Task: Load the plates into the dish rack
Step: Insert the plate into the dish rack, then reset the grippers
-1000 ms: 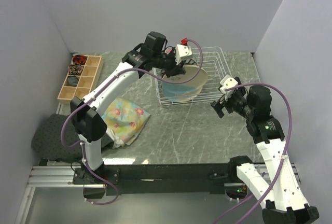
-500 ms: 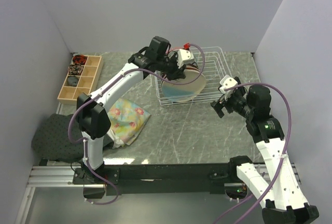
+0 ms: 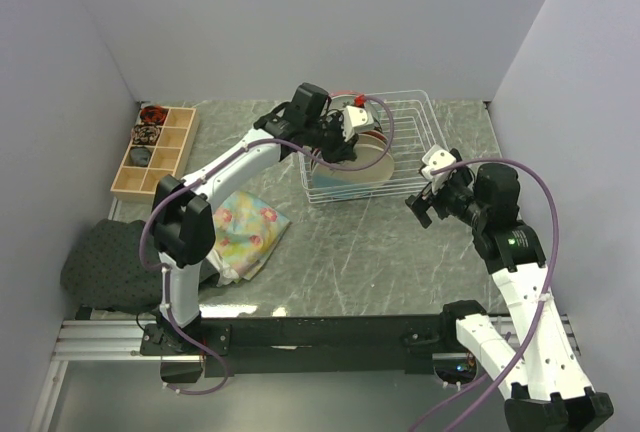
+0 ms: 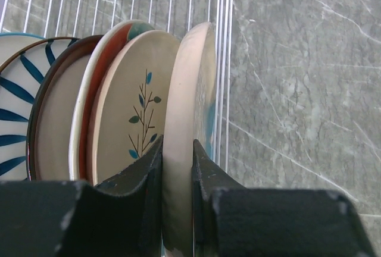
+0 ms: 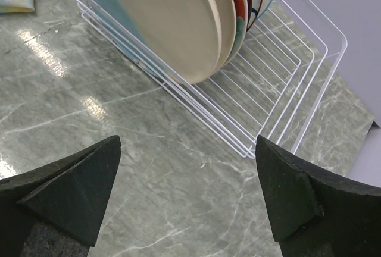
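The white wire dish rack [image 3: 425,142] stands at the back of the table. Several plates stand upright in it, side by side: navy-striped [image 4: 12,90], taupe [image 4: 56,120], red-rimmed [image 4: 98,72] and cream with a leaf sprig [image 4: 134,102]. My left gripper [image 4: 177,162] is shut on the rim of a cream-and-blue plate [image 4: 190,90], upright at the near end of that row [image 3: 365,167]. My right gripper [image 3: 424,200] hovers open and holds nothing, over the table right of the rack [image 5: 286,90]. The plates [image 5: 178,31] show at the top of its wrist view.
A wooden compartmented box [image 3: 155,150] sits at the back left. A floral cloth [image 3: 243,230] lies in front of the left arm, with a dark grey pad [image 3: 100,262] at the left edge. Marbled grey tabletop [image 5: 178,179] lies under the right gripper.
My left gripper has lowered the cream-and-blue plate into the rack. The right arm has hardly moved.
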Tool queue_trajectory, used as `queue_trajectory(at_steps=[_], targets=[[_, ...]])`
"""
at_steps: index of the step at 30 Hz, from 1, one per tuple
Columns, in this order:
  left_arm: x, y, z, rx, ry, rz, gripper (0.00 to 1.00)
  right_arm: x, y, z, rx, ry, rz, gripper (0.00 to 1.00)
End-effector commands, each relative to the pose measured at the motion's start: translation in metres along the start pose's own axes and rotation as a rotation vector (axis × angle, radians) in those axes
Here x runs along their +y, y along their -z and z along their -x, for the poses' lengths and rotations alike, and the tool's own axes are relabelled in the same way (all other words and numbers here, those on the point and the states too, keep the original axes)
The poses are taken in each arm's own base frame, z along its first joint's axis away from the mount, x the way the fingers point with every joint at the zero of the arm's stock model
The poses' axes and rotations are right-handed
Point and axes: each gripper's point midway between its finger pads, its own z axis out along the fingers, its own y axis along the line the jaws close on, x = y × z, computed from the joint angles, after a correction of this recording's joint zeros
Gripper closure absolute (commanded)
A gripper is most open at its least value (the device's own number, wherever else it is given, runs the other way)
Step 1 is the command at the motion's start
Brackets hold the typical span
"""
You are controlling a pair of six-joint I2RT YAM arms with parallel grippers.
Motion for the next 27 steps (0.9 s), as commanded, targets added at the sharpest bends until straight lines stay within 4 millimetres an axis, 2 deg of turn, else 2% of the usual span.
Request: queue_trajectory(at_steps=[1,6,7,9,12,15,20,23,24,25,27], targets=[[0.006,0.002,0.033,-0.111,-0.045,0.036,0.97,-0.003,0.0,0.003,-0.017,0.009,-0.007,0.0],[0.008,-0.002,0.027,-0.095,-0.018,0.048,0.92,-0.003,-0.001,0.003,-0.017,0.01,-0.005,0.0],[0.009,-0.003,0.026,-0.092,-0.01,0.049,0.85,-0.003,0.0,0.003,-0.017,0.01,-0.007,0.0],[0.009,-0.004,0.024,-0.087,0.008,0.051,0.79,-0.003,-0.001,0.003,-0.018,0.009,-0.004,0.0],[0.01,-0.002,0.027,-0.096,0.02,0.063,0.64,-0.003,0.0,0.002,-0.015,0.007,-0.003,0.0],[0.009,0.004,0.037,-0.123,0.013,0.069,0.54,-0.003,-0.001,0.002,-0.017,0.006,-0.002,0.0],[0.009,0.018,0.059,-0.167,0.006,0.089,0.42,-0.003,0.0,0.002,-0.017,0.005,-0.003,0.0],[0.01,0.036,0.079,-0.21,-0.003,0.12,0.25,-0.003,0.0,0.001,-0.015,-0.002,0.0,0.0],[0.008,0.04,0.083,-0.22,-0.004,0.125,0.17,-0.003,0.0,0.002,-0.015,-0.005,0.002,0.0],[0.007,0.053,0.097,-0.253,-0.027,0.144,0.13,-0.003,0.0,0.001,-0.015,-0.007,0.003,0.0],[0.004,0.062,0.104,-0.277,-0.033,0.157,0.04,-0.004,0.001,0.003,-0.018,-0.011,-0.001,0.0]])
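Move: The left hand already grips the held plate by its upper left rim, low in the rack; the rack's front slot under it is centred about 3 cm right, 2 cm back and some 13 cm down. The second leaf plate stands just beyond, its middle about 2 cm ahead, 4 cm right and 8 cm below the hand; the front rail is roughly 5 cm back, 7 cm right and 10 cm down. From the right hand, that slot lies about 12 cm ahead, 16 cm left and 16 cm below. Keep the left gripper's pinch on the rim, almost still at first, then spread the fingers nearly fully while easing about 1 cm forward and a little right, towards the second leaf plate, and starting to rise. With the rim released, lift more quickly, some 3 cm up in all, drawing slightly back at the end as the wrist turns a few degrees. ##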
